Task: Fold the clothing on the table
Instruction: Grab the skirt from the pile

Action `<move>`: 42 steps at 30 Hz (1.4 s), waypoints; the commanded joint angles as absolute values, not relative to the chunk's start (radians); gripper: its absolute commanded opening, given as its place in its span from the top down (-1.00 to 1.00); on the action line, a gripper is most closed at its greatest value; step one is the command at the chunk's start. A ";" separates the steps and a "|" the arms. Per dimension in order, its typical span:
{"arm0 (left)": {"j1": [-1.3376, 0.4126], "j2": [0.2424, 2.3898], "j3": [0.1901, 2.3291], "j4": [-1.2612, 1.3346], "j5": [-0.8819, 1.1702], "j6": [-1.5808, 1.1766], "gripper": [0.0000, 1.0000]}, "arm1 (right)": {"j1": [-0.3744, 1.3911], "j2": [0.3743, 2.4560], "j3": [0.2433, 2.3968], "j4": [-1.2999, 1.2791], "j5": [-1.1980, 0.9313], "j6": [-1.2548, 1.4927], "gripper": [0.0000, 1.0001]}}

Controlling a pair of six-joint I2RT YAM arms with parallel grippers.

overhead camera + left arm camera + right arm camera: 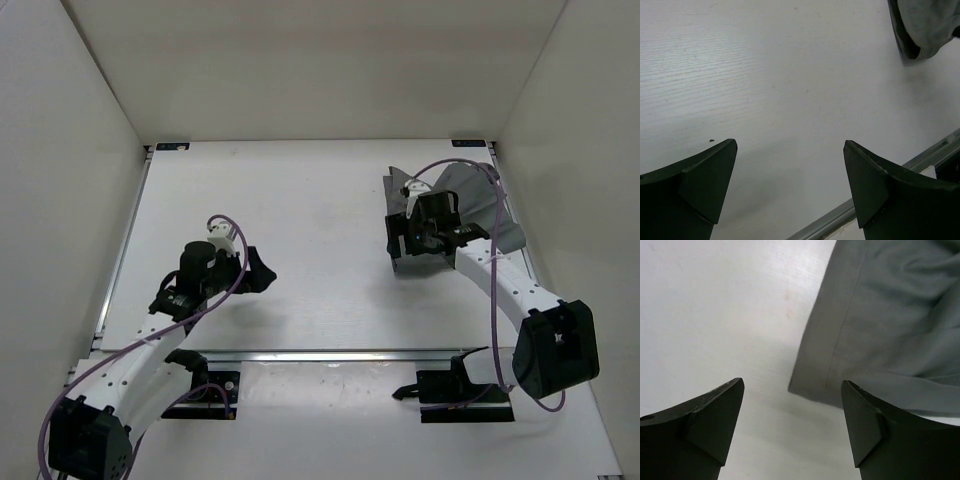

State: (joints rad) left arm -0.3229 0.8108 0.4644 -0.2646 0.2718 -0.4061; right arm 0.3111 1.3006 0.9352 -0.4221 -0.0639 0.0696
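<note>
The dark grey clothing (476, 196) lies crumpled at the far right of the white table (320, 215), close to the right wall. My right gripper (408, 252) hovers over its left edge. In the right wrist view, the clothing (885, 315) fills the upper right, and its hemmed corner lies just ahead of the open right gripper (792, 382), and shows between its fingertips. My left gripper (257, 269) stands open over the left middle of the table, well away from the garment. The left gripper (790, 142) holds nothing; a grey fold of the clothing (927, 22) shows at the top right corner.
A metal rail (330, 353) runs along the table's near edge and shows as a rail (880, 192) beside the left fingers. Another rail (122, 255) lines the left side. White walls enclose the table on three sides. Purple cables loop over both arms.
</note>
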 commanded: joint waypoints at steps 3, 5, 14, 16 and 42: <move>-0.316 0.688 0.424 -0.170 0.298 -0.417 -0.97 | 0.310 1.290 0.902 -0.446 -0.048 -0.098 -0.45; -0.302 0.657 0.408 -0.154 0.293 -0.426 -0.97 | 0.318 1.313 0.888 -0.457 -0.041 -0.127 -0.39; -0.278 0.623 0.319 -0.036 0.410 -0.448 -0.74 | 0.368 1.437 0.890 -0.471 -0.043 -0.206 -0.19; -0.272 0.629 0.316 -0.026 0.423 -0.460 -0.63 | 0.373 1.456 0.891 -0.485 -0.031 -0.224 -0.18; -0.278 0.586 0.267 0.020 0.419 -0.492 -0.38 | 0.439 1.543 0.879 -0.333 0.173 -0.362 0.44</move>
State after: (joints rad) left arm -0.2733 0.6006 0.2733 -0.0135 0.4046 -0.4908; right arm 0.4263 1.5547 0.8692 -0.4141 0.1444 -0.3359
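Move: Beneath the right hand, about 11 cm down, lies the near left corner of the grey skirt, some 1 cm back and 3 cm to the right of that hand. The middle of the clothing pile is about 12 cm ahead and 15 cm to the right, and the table's front rail runs about 20 cm back, level with the hand sideways. From the left hand, the corner is roughly 5 cm ahead, 32 cm to the right and 9 cm below. Sinking about 10 cm onto the near left corner of the skirt, the right hand drifts slightly back and to the right, rolls its left side down nearly 30 degrees and swings somewhat counter-clockwise. Its fingers narrow on the way, then close further at the bottom, edging forward again as they pinch the cloth. The open left hand rises some 2 cm and partly closes over bare table. ##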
